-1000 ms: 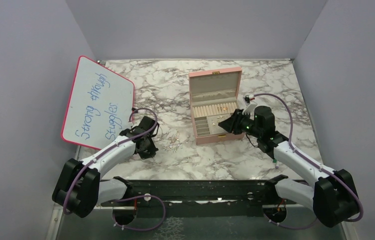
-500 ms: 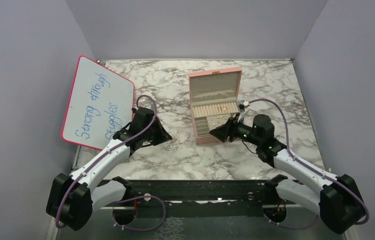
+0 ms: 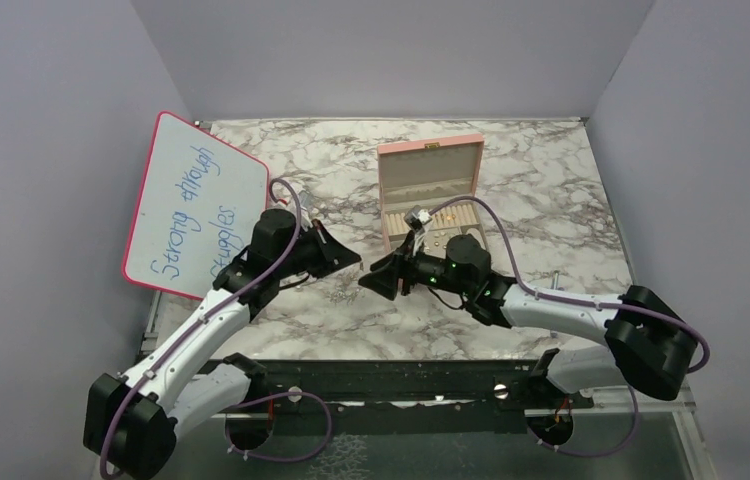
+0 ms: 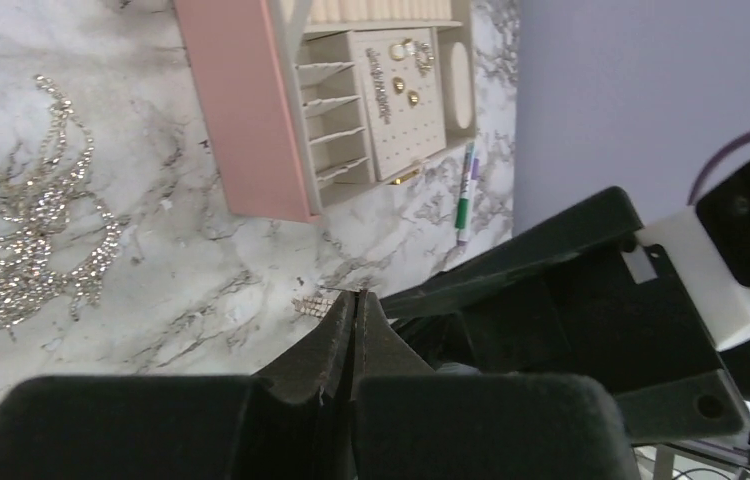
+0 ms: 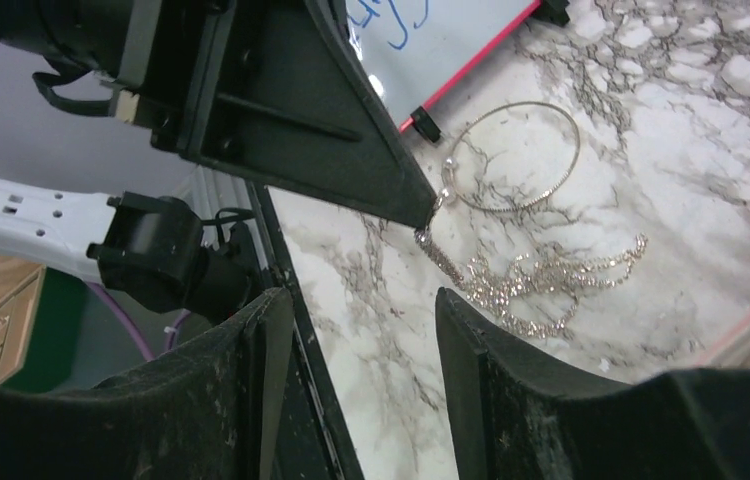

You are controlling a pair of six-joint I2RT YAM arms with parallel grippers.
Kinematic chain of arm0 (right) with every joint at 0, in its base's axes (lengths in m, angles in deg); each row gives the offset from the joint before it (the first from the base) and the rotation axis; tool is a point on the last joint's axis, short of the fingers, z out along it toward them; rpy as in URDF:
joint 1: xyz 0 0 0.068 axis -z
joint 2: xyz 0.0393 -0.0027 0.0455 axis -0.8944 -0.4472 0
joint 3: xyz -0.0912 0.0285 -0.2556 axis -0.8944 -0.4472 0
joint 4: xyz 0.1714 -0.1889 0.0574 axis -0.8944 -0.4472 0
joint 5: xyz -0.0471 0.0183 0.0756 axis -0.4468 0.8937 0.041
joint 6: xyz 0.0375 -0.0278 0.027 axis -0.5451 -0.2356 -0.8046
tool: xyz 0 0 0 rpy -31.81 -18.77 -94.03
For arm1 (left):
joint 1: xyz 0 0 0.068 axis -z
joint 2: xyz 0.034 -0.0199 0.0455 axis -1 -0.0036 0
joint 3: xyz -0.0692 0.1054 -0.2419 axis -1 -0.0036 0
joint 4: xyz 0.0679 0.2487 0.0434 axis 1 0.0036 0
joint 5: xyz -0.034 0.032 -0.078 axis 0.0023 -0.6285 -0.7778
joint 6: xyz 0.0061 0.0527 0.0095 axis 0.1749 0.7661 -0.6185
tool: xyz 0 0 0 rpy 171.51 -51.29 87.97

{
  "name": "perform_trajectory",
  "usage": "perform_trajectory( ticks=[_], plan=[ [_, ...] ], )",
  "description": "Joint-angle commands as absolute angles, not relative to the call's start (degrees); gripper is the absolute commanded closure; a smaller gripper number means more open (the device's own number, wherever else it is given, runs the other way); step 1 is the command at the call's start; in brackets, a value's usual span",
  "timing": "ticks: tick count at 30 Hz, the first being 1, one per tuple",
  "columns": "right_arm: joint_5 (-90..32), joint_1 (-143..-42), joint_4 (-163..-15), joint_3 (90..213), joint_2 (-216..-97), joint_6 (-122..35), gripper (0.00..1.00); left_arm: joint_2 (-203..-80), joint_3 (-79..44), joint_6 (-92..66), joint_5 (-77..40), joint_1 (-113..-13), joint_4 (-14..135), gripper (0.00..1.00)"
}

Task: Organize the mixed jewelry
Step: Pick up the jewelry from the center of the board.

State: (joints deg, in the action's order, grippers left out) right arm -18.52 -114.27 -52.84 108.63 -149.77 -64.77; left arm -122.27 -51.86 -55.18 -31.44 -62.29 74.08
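My left gripper (image 4: 354, 295) is shut on a small sparkly dangling earring (image 4: 315, 304), held above the marble table. In the right wrist view that earring (image 5: 437, 253) hangs from the left gripper's tip (image 5: 419, 214). My right gripper (image 5: 361, 300) is open and empty, facing the left one from just right of it (image 3: 373, 280). On the marble lie a tangled rhinestone necklace (image 5: 551, 280) and a thin silver hoop (image 5: 511, 155). The open pink box (image 4: 251, 110) holds several earrings (image 4: 401, 80) on its pad.
A red-framed whiteboard (image 3: 196, 205) leans at the left wall. A green-and-white marker pen (image 4: 464, 190) lies right of the box. The black front rail (image 5: 296, 300) of the table runs along its near edge. The pink box (image 3: 431, 185) stands mid-table behind both grippers.
The left arm rose and swung right, carrying the earring. The right arm left the box and moved left to face it, its jaws opening wide.
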Motion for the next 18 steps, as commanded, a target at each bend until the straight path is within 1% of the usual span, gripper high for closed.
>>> perform_trajectory(
  ticks=[1,8,11,14,18],
  plan=[
    [-21.95,-115.35,-47.21,112.63,-152.84,-64.34,0.42,-118.72,-52.24,-57.86,-35.15,-61.94,70.71,1.00],
    [-22.43,-115.36,-47.54,114.80,-154.92,-64.52,0.47,-116.36,-52.77,-59.42,-36.48,-61.93,70.06,1.00],
    [-22.99,-115.38,-47.56,114.92,-154.76,-64.20,0.51,-115.75,-52.98,-59.69,-36.49,-61.98,70.17,1.00],
    [-22.90,-115.37,-47.56,115.17,-154.83,-64.10,0.61,-115.30,-53.09,-59.93,-36.62,-61.98,70.22,1.00],
    [-22.14,-115.34,-47.21,114.97,-154.65,-64.55,0.79,-114.90,-53.36,-60.00,-36.56,-61.93,70.39,1.00]
  ],
)
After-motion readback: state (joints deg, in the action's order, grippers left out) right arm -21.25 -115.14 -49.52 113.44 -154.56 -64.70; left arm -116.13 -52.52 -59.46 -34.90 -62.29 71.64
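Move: My left fingers, already shut on the small dangling earring, hold it about 3 cm ahead and 3 cm left of my right hand point, its middle 1 to 2 cm lower. From my left hand, the open right fingers wait 3 cm back and 3 cm to the right, about level. From my right hand, the chain tangle lies some 5 cm ahead, 6 cm left and 18 cm down; the jewelry box about 13 cm ahead, 17 cm right and 15 cm below. My left hand raises the earring some 4 cm while easing back 1.5 cm and tipping slightly, its fingers staying shut. To meet it just under the left fingertips, I bring my right hand about 2 cm each forward, left and up, then let it settle as its fingers narrow to roughly half their gap, one on either side of the dangling end. ##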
